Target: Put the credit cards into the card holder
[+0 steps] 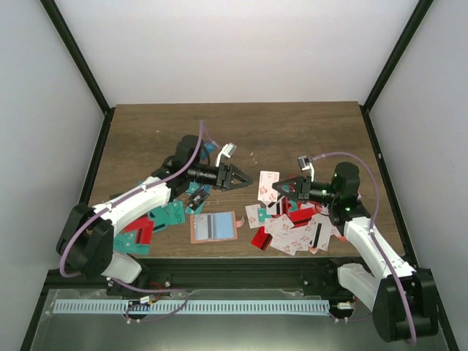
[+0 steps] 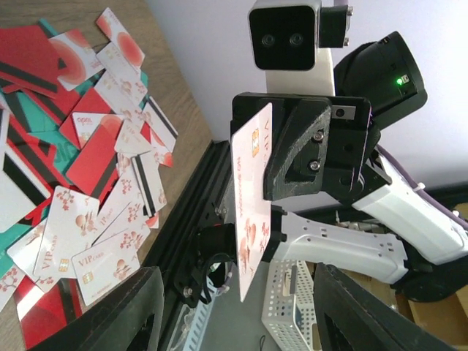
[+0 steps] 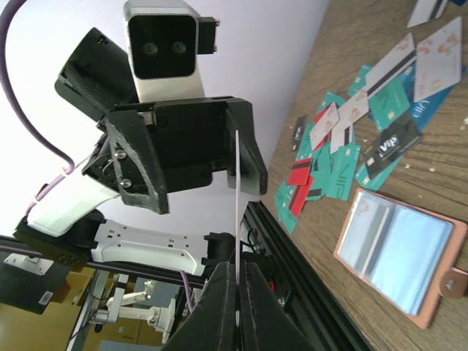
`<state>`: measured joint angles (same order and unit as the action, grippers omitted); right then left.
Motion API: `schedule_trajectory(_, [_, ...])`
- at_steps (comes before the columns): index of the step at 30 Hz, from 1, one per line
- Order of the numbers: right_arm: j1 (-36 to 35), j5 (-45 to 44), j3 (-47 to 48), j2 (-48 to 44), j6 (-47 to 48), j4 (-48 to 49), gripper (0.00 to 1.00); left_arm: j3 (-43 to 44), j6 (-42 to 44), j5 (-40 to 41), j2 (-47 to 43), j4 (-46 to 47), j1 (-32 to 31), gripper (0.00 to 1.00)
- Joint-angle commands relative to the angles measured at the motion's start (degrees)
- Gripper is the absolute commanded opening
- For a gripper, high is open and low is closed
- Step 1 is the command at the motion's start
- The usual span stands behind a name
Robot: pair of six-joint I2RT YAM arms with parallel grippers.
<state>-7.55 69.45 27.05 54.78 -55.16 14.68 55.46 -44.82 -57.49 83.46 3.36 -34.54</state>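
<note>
The card holder (image 1: 213,227) lies open and flat on the table near the front edge, salmon-rimmed with clear inner slots; the right wrist view shows the card holder (image 3: 398,256) at lower right. My right gripper (image 1: 281,187) is shut on one white credit card (image 1: 269,181) with red marks, held flat above the table. That card (image 2: 252,197) points toward my left gripper (image 2: 238,314), whose fingers (image 2: 117,314) stand wide apart, gripping nothing. Seen edge-on, the card (image 3: 238,205) rises from my right gripper (image 3: 238,307).
A heap of white and red cards (image 1: 292,228) lies under the right arm, and teal and red cards (image 1: 164,216) lie under the left arm. The black frame rail (image 1: 241,276) runs along the table's near edge. Dark posts stand at the sides.
</note>
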Motion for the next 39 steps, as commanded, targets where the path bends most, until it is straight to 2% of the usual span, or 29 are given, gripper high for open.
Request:
schedule_trajectory(1, [-2.41,1.1,3.84,-0.07,-3.03,5.36,0.01,0.02,-2.06,-2.65,-0.59,4.95,-0.66,0.56])
schedule_trajectory(10, [-6.62,-1.16,5.68,2.1,-3.07,6.39,0.01,0.26,-4.06,-2.78,-0.18,8.06,-1.71,0.36])
schedule_trajectory(15, [-6.96,-1.25,6.09,3.07,-3.02,6.97,0.01,0.03,-4.29,-2.08,-0.3,8.05,-1.84,0.05])
schedule_trajectory(19, [-7.17,-1.51,6.22,3.61,-2.98,6.88,0.01,-0.13,-4.42,-1.23,-0.66,7.67,-1.89,0.04])
schedule_trajectory(22, [-7.29,-2.21,6.74,4.29,-0.5,2.8,0.25,-0.21,-3.48,0.88,-1.12,4.05,-1.29,0.04])
schedule_trajectory(24, [-7.23,-3.81,7.5,4.64,3.01,-2.97,0.47,-1.24,-2.25,2.98,-2.25,0.54,-0.17,0.04])
schedule_trajectory(27, [-7.31,-5.16,8.28,5.75,8.85,-10.79,0.59,-3.76,1.37,6.69,-5.89,-7.44,2.5,0.04])
schedule_trajectory(34, [-11.95,-9.21,8.27,9.49,16.85,-19.09,0.61,-10.22,11.37,18.28,-14.01,-28.05,9.7,0.04])
schedule_trajectory(39, [-19.78,-16.18,9.87,15.73,19.73,-21.59,0.59,-15.96,14.12,20.7,-15.54,-31.94,11.93,0.04])
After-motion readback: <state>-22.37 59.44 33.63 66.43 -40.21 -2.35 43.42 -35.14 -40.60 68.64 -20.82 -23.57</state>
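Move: My right hand holds the credit card by its right edge, the card's middle about 3 cm to that hand's left. My left hand's open fingers wait 9 cm to its left and 2 cm farther out. From my left hand the card lies 6 cm to the right and 2 cm back, level in height. The open card holder is about 10 cm left of my left hand, 8 cm back and 22 cm below; the card pile, 16 cm right and 7 cm back. I feed the credit card leftward and slightly up, about 3 cm, between my left fingers, which ease up 2 cm to meet it and pinch its left edge; only then does my right hand open. My left hand carries the card some 12 cm left and 10 cm down towards the holder, turning about 30 degrees, while my emptied right hand sinks 8 cm and follows left. ##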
